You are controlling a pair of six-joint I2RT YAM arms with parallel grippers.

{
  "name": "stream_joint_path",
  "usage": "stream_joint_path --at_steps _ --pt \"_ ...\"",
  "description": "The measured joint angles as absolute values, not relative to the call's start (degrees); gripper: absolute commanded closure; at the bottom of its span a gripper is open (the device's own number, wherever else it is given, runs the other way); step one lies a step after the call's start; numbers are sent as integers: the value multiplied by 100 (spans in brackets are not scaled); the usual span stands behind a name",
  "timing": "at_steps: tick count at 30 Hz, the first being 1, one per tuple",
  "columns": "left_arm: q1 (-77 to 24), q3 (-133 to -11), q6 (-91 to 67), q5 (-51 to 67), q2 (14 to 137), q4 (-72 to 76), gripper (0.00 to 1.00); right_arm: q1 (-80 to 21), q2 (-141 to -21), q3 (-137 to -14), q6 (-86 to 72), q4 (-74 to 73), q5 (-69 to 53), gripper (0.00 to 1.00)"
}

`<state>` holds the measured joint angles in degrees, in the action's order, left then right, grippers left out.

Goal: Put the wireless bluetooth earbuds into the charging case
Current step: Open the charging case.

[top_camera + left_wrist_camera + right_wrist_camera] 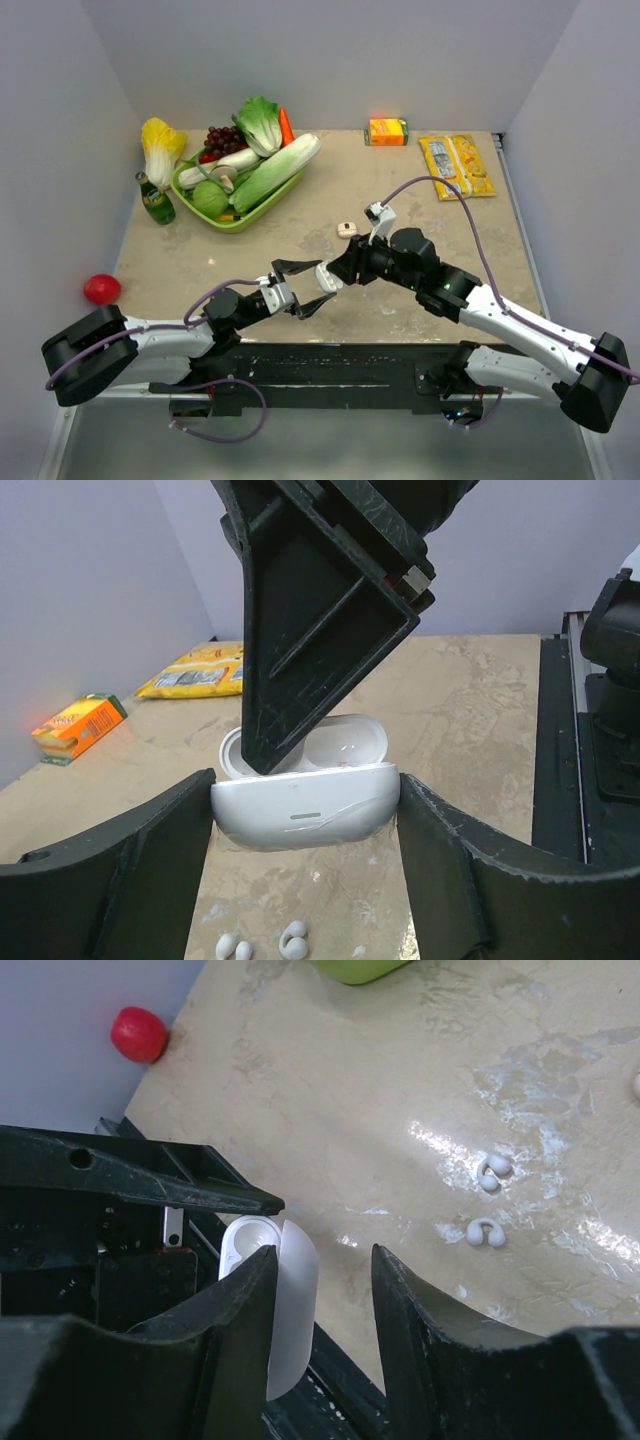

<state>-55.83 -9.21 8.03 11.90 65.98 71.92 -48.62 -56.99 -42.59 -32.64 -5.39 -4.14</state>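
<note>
The white charging case (305, 805) is held above the table between the fingers of my left gripper (305, 780), which is shut on its two ends. Its lid (345, 742) stands open behind. In the top view the case (328, 277) is between both grippers. My right gripper (324, 1252) is open. One of its fingers (320, 610) reaches down between lid and base, so its jaws straddle one half of the case (298, 1300) without closing on it. Two tiny white earbuds (493, 1172) (485, 1231) lie on the table below, and also show in the left wrist view (233, 947) (293, 942).
A green basket (236, 222) of vegetables, a green bottle (155, 200) and a cabbage (160, 145) stand at the far left. A red ball (102, 289) is at the left edge. An orange carton (388, 131) and a yellow packet (456, 165) lie at the back. A small cream object (347, 229) lies mid-table.
</note>
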Motion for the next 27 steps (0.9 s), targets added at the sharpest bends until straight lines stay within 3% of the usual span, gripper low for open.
stream_joint_path --at_steps 5,12,14,15,16,18,19,21,23,27 --pt "-5596 -921 821 1164 6576 7188 100 -4856 -5688 -4235 -3308 -445 -530 71" --pt "-5607 -921 862 1149 6576 7238 100 -4858 -5653 -4189 -3347 -392 -600 100" --pt "-5634 -921 871 1116 6576 7269 97 -4858 -5653 -4189 -3341 -416 -572 100" --pt "-5640 -923 871 1107 6576 7275 91 -4858 -5653 -4189 -3339 -429 -556 100" --pt "-5645 -923 864 1090 6576 7275 77 -4862 -5653 -4193 -3326 -445 -548 100" --pt "-5671 -932 856 1046 6578 7273 59 -4871 -5649 -4237 -3277 -523 -517 100" --pt "-5677 -952 854 1017 6578 7269 42 -4873 -5647 -4274 -3242 -569 -491 100" --pt "-5680 -1017 803 956 6580 7266 29 -4880 -5627 -4392 -3157 -676 -408 100" --pt "-5686 -1122 716 878 6589 7277 0 -4880 -5577 -4512 -3048 -777 -329 100" --pt "-5651 -1205 412 480 6595 7277 0 -4845 -5347 -4805 -2672 -1127 5 100"
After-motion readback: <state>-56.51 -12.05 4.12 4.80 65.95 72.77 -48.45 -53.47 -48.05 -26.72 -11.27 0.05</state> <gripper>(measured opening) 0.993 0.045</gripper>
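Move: The open charging case sits between the left hand's fingertips, its middle practically at the hand point, about 1 cm to the right. From the right hand point that middle is about 2 cm back, 1 cm to the left and 1 cm below, with the lid between its parted fingers. The loose earbuds lie about 7 cm ahead of the left hand, level sideways, some 15 cm below; the pinkish case is roughly 20 cm ahead and 5 cm to the right, equally low. The right hand stays almost in place while its fingers close from about half open to nearly shut, pinching the charging case's raised lid, then lifts about 4 cm, drifting some 2 cm to its right. The left hand keeps its hold on the case until near the end, is carried up about 2.5 cm with it, then spreads its fingers wide and lets go, easing forward a little. ##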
